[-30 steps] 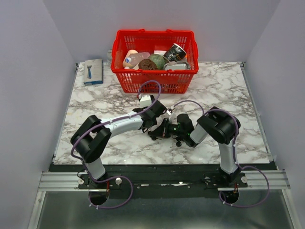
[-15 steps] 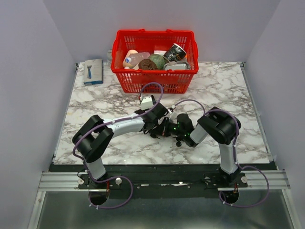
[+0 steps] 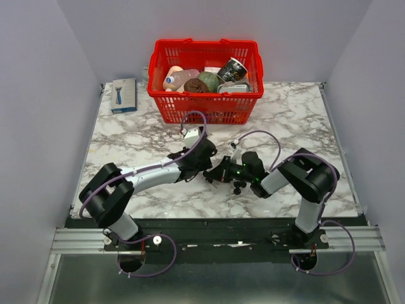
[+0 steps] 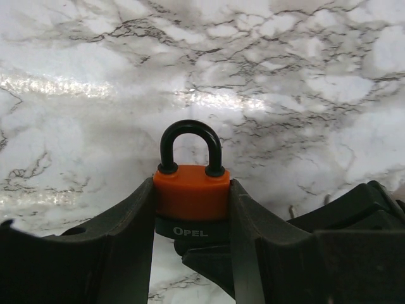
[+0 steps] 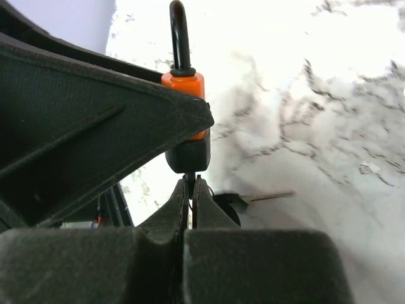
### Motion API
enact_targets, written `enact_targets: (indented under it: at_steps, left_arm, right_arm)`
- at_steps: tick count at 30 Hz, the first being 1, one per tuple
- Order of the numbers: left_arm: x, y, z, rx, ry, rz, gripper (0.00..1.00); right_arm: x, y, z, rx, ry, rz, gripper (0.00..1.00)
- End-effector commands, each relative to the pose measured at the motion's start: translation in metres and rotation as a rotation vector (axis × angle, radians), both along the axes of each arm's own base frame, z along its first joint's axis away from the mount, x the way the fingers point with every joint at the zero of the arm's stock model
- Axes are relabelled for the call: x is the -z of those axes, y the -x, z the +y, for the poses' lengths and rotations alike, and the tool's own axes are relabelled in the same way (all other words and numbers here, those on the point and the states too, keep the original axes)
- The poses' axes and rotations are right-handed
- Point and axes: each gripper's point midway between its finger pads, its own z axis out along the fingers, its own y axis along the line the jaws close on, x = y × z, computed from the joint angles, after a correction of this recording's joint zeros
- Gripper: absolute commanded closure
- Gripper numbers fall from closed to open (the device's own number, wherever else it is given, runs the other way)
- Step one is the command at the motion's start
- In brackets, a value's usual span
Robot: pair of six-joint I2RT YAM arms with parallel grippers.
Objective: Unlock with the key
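An orange padlock (image 4: 192, 197) with a black shackle (image 4: 190, 126) and a black base stands upright above the marble. My left gripper (image 4: 192, 186) is shut on its two sides. In the right wrist view the padlock (image 5: 184, 82) shows edge-on, and my right gripper (image 5: 192, 182) is shut on the key (image 5: 191, 177), which meets the underside of the black base. A second key (image 5: 269, 197) hangs off beside it. From above, both grippers meet at mid table, the left gripper (image 3: 204, 166) facing the right gripper (image 3: 223, 172).
A red basket (image 3: 204, 109) with several items stands at the back of the marble table (image 3: 304, 120). A blue and white box (image 3: 124, 95) lies at the back left. Purple cables loop over both wrists.
Both arms have shifted while staying joined at the padlock: the left elbow swung out to the left and the right elbow to the right. Both grips are unchanged.
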Motion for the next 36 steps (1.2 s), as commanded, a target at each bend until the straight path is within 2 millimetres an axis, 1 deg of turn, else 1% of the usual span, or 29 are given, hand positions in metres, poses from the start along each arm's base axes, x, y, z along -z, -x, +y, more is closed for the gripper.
enact_targets:
  at_steps: [1, 2, 3, 4, 5, 11, 12, 13, 15, 16, 20, 26, 31, 32, 33, 34, 36]
  left_arm:
    - [-0.021, 0.028, -0.017, 0.126, 0.119, 0.025, 1.00]
    - [-0.024, 0.028, -0.016, 0.130, 0.126, 0.017, 1.00]
    - [-0.027, 0.028, -0.017, 0.138, 0.135, 0.010, 1.00]
    - [-0.035, 0.030, -0.019, 0.151, 0.159, 0.000, 1.00]
    - [-0.037, 0.031, -0.018, 0.153, 0.168, -0.001, 1.00]
    - [-0.059, 0.038, -0.022, 0.199, 0.263, -0.032, 1.00]
    - [-0.061, 0.038, -0.023, 0.205, 0.274, -0.038, 1.00]
    - [-0.068, 0.039, -0.024, 0.213, 0.296, -0.054, 1.00]
    - [-0.072, 0.042, -0.025, 0.236, 0.314, -0.061, 1.00]
    - [-0.075, 0.043, -0.026, 0.246, 0.321, -0.073, 1.00]
    - [-0.080, 0.046, -0.027, 0.279, 0.336, -0.089, 1.00]
    - [-0.093, 0.053, -0.031, 0.331, 0.383, -0.120, 1.00]
    - [-0.100, 0.057, -0.032, 0.365, 0.395, -0.137, 1.00]
    - [-0.098, 0.059, -0.032, 0.370, 0.398, -0.130, 1.00]
    - [-0.102, 0.058, -0.033, 0.373, 0.411, -0.149, 1.00]
    - [-0.106, 0.061, -0.036, 0.393, 0.431, -0.152, 1.00]
    - [-0.107, 0.064, -0.036, 0.408, 0.441, -0.150, 1.00]
  right_arm:
    - [-0.036, -0.040, -0.017, 0.138, -0.004, -0.161, 0.99]
    - [-0.044, -0.040, -0.016, 0.126, -0.006, -0.174, 0.99]
    - [-0.048, -0.039, -0.015, 0.115, -0.010, -0.177, 0.99]
    - [-0.052, -0.037, -0.014, 0.106, -0.017, -0.179, 0.99]
    - [-0.061, -0.036, -0.015, 0.106, -0.034, -0.189, 0.99]
    - [-0.093, -0.028, -0.019, 0.087, -0.101, -0.216, 0.99]
    - [-0.103, -0.026, -0.018, 0.080, -0.117, -0.235, 0.99]
    - [-0.107, -0.023, -0.017, 0.064, -0.126, -0.238, 0.99]
    - [-0.114, -0.020, -0.017, 0.054, -0.136, -0.245, 0.99]
    - [-0.122, -0.019, -0.017, 0.046, -0.147, -0.260, 0.99]
    - [-0.133, -0.015, -0.019, 0.036, -0.156, -0.280, 0.99]
    - [-0.150, -0.008, -0.019, 0.014, -0.189, -0.301, 0.99]
    - [-0.159, -0.005, -0.021, 0.003, -0.206, -0.311, 0.99]
    - [-0.160, -0.005, -0.022, 0.005, -0.210, -0.307, 0.99]
    - [-0.161, -0.005, -0.023, 0.005, -0.213, -0.310, 0.99]
    - [-0.164, -0.003, -0.023, 0.001, -0.218, -0.314, 0.99]
    - [-0.168, -0.002, -0.025, 0.000, -0.228, -0.316, 0.99]
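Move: The left hand already grips the orange padlock between its fingers; the key pinched by the right hand lies about 3 cm to its right and 2 cm back, at much the same height. From the right hand the padlock is therefore about 2 cm ahead and 3 cm left. The loose keys lie roughly 10 cm right of the left hand and 4 cm back, the black padlock some 15 cm ahead and 4 cm left, both about 5 cm below. Both hands, still gripping padlock and key, rise together about 12 cm while the left wrist turns some 30 degrees. ##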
